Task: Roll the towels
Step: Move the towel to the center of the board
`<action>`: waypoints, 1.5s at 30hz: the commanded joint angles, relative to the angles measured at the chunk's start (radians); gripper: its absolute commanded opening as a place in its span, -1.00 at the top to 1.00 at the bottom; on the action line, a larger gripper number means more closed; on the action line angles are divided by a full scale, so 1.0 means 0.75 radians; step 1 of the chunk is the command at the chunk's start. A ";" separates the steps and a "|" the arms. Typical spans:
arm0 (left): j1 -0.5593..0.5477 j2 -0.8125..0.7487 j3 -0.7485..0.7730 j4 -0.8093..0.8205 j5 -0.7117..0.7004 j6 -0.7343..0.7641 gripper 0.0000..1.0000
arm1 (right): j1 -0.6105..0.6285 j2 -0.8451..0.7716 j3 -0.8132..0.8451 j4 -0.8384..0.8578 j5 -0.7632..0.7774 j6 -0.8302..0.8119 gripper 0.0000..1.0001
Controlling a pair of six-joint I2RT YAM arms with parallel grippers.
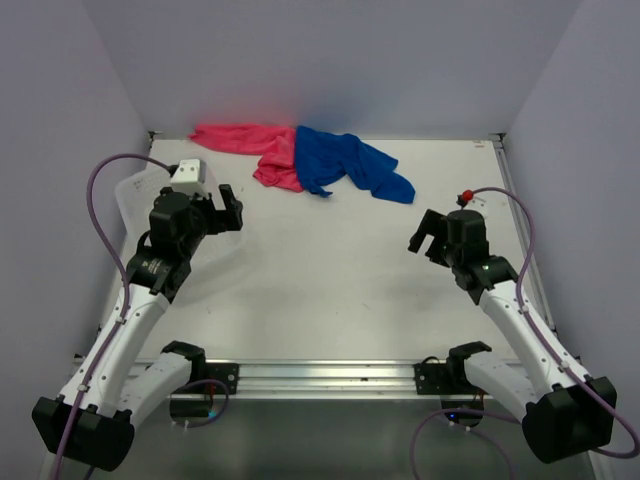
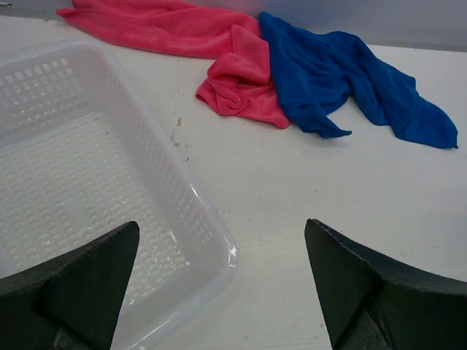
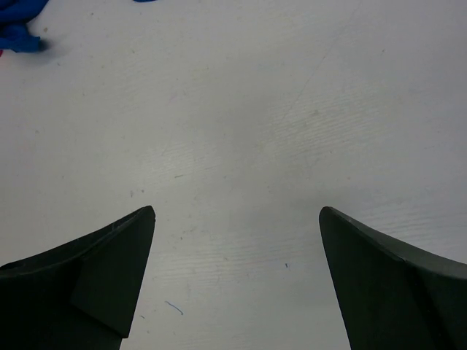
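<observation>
Two towels lie crumpled at the back of the table, touching each other. The pink-red towel (image 1: 250, 145) (image 2: 182, 36) is on the left, the blue towel (image 1: 350, 165) (image 2: 343, 80) on the right, its edge over the pink one. My left gripper (image 1: 228, 210) (image 2: 222, 230) hangs open above the basket's near corner, well short of the towels, nothing between its fingers. My right gripper (image 1: 422, 238) (image 3: 237, 211) is open over bare table at mid right. A scrap of the blue towel (image 3: 18, 33) shows at the right wrist view's top left corner.
A white slotted plastic basket (image 1: 135, 200) (image 2: 211, 233) stands at the table's left edge, under my left arm. Pale walls close in the back and both sides. A small red knob (image 1: 466, 195) sits on top of my right gripper.
</observation>
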 commanded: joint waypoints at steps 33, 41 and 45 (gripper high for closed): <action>0.067 0.038 0.022 0.042 0.148 -0.039 -1.00 | 0.090 0.781 0.512 0.485 -0.231 -0.152 -0.98; 0.073 0.054 0.018 0.044 0.199 -0.043 -1.00 | 0.223 1.235 1.067 0.350 -0.206 -0.271 -0.97; 0.067 0.068 0.012 0.048 0.219 -0.047 -1.00 | 0.225 1.421 1.268 0.285 -0.249 -0.293 -0.89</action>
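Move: The blue towel lies crumpled near the far edge of the board, its middle about 40 cm ahead of the right hand, some 15 cm to its left and roughly 14 cm below. The red towel adjoins it on the left, about 44 cm ahead and 43 cm left of the right hand, at the same depth below. From the left hand the blue towel is some 37 cm ahead, 27 cm to the right and 24 cm below. No touch yet: the right hand heads for the blue towel, still high above the board with its fingers wide open. After lingering and easing up slightly, it sweeps about 22 cm forward and 18 cm left, dipping a little on the way before coming back to near its starting height, while turning some 25 degrees counter-clockwise. ##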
